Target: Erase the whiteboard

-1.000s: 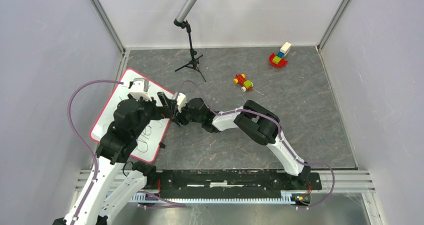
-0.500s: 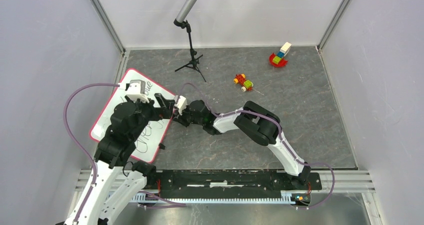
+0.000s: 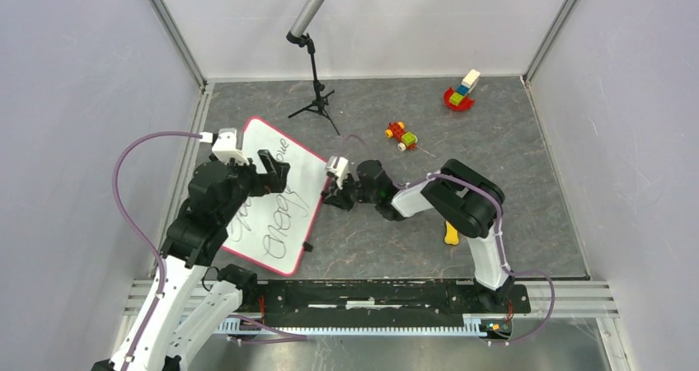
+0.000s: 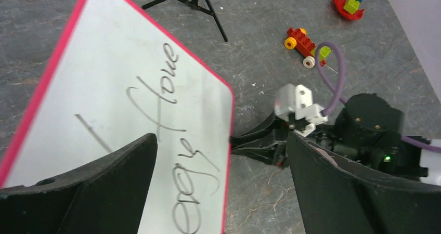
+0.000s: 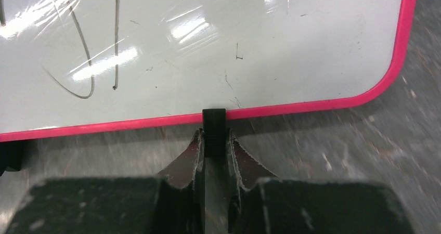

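The whiteboard (image 3: 276,206) lies flat on the table at the left, white with a pink rim and black handwriting; it also fills the left half of the left wrist view (image 4: 119,99) and the top of the right wrist view (image 5: 208,47). My right gripper (image 3: 326,199) is shut on a small black clip (image 5: 213,118) on the board's right edge, its fingertips (image 5: 213,136) pinching the clip from both sides. My left gripper (image 3: 272,170) hovers open over the board's upper right part, jaws wide apart (image 4: 222,138), holding nothing.
A black tripod stand (image 3: 314,99) is at the back left. A small toy car (image 3: 401,135) and a red block boat (image 3: 460,96) sit at the back right. A yellow piece (image 3: 450,233) lies by the right arm's elbow.
My right gripper closed on the edge clip and drew back rightwards, dragging the whiteboard to the right. The left gripper stayed open above the board.
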Robot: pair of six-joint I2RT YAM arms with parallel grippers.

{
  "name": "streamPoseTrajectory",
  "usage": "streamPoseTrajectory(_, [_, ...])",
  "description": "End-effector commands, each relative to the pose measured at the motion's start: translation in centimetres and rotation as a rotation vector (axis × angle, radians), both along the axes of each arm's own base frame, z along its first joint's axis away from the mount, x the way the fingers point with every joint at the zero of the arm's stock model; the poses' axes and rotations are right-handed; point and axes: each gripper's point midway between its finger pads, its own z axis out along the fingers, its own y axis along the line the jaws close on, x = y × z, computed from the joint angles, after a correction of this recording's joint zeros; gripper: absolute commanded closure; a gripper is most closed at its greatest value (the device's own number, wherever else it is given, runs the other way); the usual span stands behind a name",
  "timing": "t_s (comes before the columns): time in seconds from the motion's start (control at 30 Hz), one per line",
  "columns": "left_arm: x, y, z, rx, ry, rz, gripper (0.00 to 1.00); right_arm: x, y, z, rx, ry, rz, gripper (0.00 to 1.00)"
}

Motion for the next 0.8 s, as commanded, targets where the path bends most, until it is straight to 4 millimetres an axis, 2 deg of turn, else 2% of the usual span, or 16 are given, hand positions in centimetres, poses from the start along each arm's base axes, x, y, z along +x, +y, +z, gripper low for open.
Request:
streamPoseTrajectory(0.0, [0.8, -0.5, 0.8, 0.015, -0.037, -0.033, 0.0, -0.6, -4.5, 0.0, -0.027, 0.052, 0.01, 1.0])
streamPoseTrajectory(0.13, [1.3, -1.0, 1.0, 0.04, -0.003, -0.059, 0.0, 0.9, -8.7, -1.3, -0.074, 0.186, -0.05, 0.99])
streamPoseTrajectory(0.2, [1.9, -1.1, 1.5, 0.057, 0.03, -0.057, 0.0, 1.5, -10.3, -1.8, -0.118, 0.239, -0.074, 0.93])
streamPoseTrajectory(0.27, [2.5, -1.4, 1.8, 0.07, 0.059, -0.069, 0.0, 2.2, -11.4, -1.7, -0.155, 0.234, -0.112, 0.76])
streamPoseTrajectory(0.37, [3.1, -1.8, 2.4, 0.067, 0.072, -0.077, 0.0, 2.8, -12.0, -1.1, -0.195, 0.225, -0.138, 0.46])
streamPoseTrajectory(0.5, [3.4, -1.6, 3.1, 0.056, 0.058, -0.049, 0.0, 3.1, -13.2, 0.4, -0.238, 0.231, -0.214, 0.27])
streamPoseTrajectory(0.6, [3.7, -0.9, 3.4, 0.063, 0.045, -0.01, 0.0, 2.4, -14.3, 1.9, -0.218, 0.229, -0.281, 0.22])
streamPoseTrajectory(0.77, [4.2, -0.4, 3.9, 0.07, 0.041, 0.031, 0.0, -0.7, -15.1, 2.9, -0.194, 0.347, -0.416, 0.19])
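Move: The whiteboard's middle is about 16 cm to the left of the right hand and 1 cm farther out, at about its height; that hand already pinches the upper black clip on the board's right edge. The lower clip sits some 15 cm back and 4 cm left, the toy car about 18 cm ahead and 23 cm right, the yellow eraser roughly 9 cm back and 37 cm right. From the left hand the board's middle lies about 4 cm ahead, 8 cm left and 25 cm below. The whiteboard is dragged by its upper clip, still pinched in the right fingers, about 10 cm to the right and then also a little forward. The fingers open, let go of the clip and draw off rightward, rising slightly, easing back and turning clockwise. The left hand, wide open, shifts some 4 cm forward above the board. ##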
